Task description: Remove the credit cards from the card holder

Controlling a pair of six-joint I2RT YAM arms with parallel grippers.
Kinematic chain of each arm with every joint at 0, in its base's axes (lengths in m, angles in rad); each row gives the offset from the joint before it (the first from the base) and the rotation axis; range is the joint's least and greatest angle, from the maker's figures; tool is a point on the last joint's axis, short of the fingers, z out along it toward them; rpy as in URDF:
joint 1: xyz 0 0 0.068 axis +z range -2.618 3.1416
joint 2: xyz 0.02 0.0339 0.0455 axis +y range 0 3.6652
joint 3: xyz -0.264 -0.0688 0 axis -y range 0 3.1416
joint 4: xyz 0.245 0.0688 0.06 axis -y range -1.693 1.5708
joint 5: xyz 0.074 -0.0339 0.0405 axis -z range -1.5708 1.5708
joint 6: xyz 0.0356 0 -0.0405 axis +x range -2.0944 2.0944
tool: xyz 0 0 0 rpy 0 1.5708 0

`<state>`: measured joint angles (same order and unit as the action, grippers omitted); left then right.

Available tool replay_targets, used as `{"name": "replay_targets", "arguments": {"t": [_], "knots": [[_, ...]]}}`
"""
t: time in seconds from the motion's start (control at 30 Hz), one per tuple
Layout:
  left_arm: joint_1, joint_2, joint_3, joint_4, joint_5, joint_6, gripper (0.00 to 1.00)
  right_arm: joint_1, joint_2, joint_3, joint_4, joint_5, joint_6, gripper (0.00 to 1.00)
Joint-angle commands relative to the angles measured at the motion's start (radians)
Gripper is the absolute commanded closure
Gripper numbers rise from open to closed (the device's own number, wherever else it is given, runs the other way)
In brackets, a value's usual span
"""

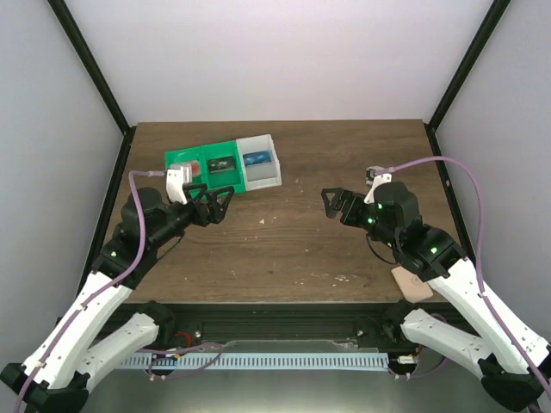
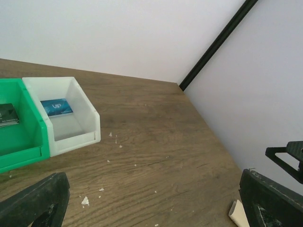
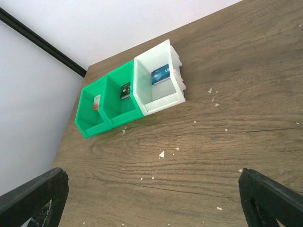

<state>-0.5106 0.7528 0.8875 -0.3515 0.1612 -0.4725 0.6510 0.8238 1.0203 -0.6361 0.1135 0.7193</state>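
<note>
Three credit cards lie in the trays at the back left: a blue card [image 1: 256, 158] [image 2: 56, 107] [image 3: 161, 74] in the white tray [image 1: 263, 178], a dark card [image 1: 222, 163] [image 2: 7, 115] [image 3: 125, 90] and a red and white card [image 1: 196, 168] [image 3: 96, 101] in the green trays [image 1: 176, 157]. The tan card holder [image 1: 411, 284] [image 2: 236, 213] lies flat at the table's near right edge, partly under my right forearm. My left gripper [image 1: 222, 206] [image 2: 151, 208] hovers open just in front of the trays. My right gripper [image 1: 328, 204] [image 3: 151, 203] faces it, open, with nothing held.
The trays stand side by side in a slanted row, the white tray [image 2: 75, 137] [image 3: 163, 101] to the right of the green trays [image 2: 23, 151] [image 3: 102, 125]. Small white crumbs dot the wooden table [image 1: 284, 249]. Black frame posts and white walls close in the back and sides.
</note>
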Motion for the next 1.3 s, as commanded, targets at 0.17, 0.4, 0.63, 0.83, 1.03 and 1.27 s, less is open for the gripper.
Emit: {"name": "replay_targets", "arguments": {"t": [0.17,0.4,0.63,0.83,1.03,1.27], "knots": [[-0.005,0.009,-0.052,0.019,-0.041,-0.008,0.0,-0.008,0.006,-0.034,-0.011,0.031,0.103,0.0],[-0.005,0.044,-0.118,0.033,-0.039,0.014,0.0,-0.009,0.067,-0.095,-0.137,0.111,0.302,0.02],[-0.005,0.075,-0.139,0.025,-0.084,0.056,0.0,-0.061,0.158,-0.137,-0.282,0.211,0.444,0.21],[-0.005,0.109,-0.122,-0.013,-0.071,0.086,0.01,-0.285,0.185,-0.187,-0.368,0.175,0.478,0.47],[-0.005,0.105,-0.127,-0.006,-0.047,0.101,0.01,-0.417,0.178,-0.262,-0.434,0.206,0.583,0.49],[-0.005,0.122,-0.116,-0.011,-0.071,0.116,0.0,-0.594,0.154,-0.365,-0.471,0.239,0.73,0.48]]}}
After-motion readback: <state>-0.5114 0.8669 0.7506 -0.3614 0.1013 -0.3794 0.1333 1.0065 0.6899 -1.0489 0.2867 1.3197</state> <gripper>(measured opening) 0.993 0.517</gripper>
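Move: The card holder lies near the table's front right, about 24 cm to the right of the right hand, some 9 cm back from it and roughly 27 cm below it. No other thing stands close to it. For the left hand, the card holder is about 49 cm to the right, 9 cm back and 29 cm down; the white bin stands some 27 cm ahead of that hand and 7 cm to its right, and the green tray beside it is about 4 cm to its left. Towards the card holder near the table's front edge, the wide-open right hand sinks some 23 cm and sweeps about 18 cm to the right, drawing back a little late on. Its wrist tips steeply down and turns clockwise as the fingers close to half open, still clear of the card holder. The open left hand drops about 10 cm on its own side, its wrist tipping and rolling slightly. ##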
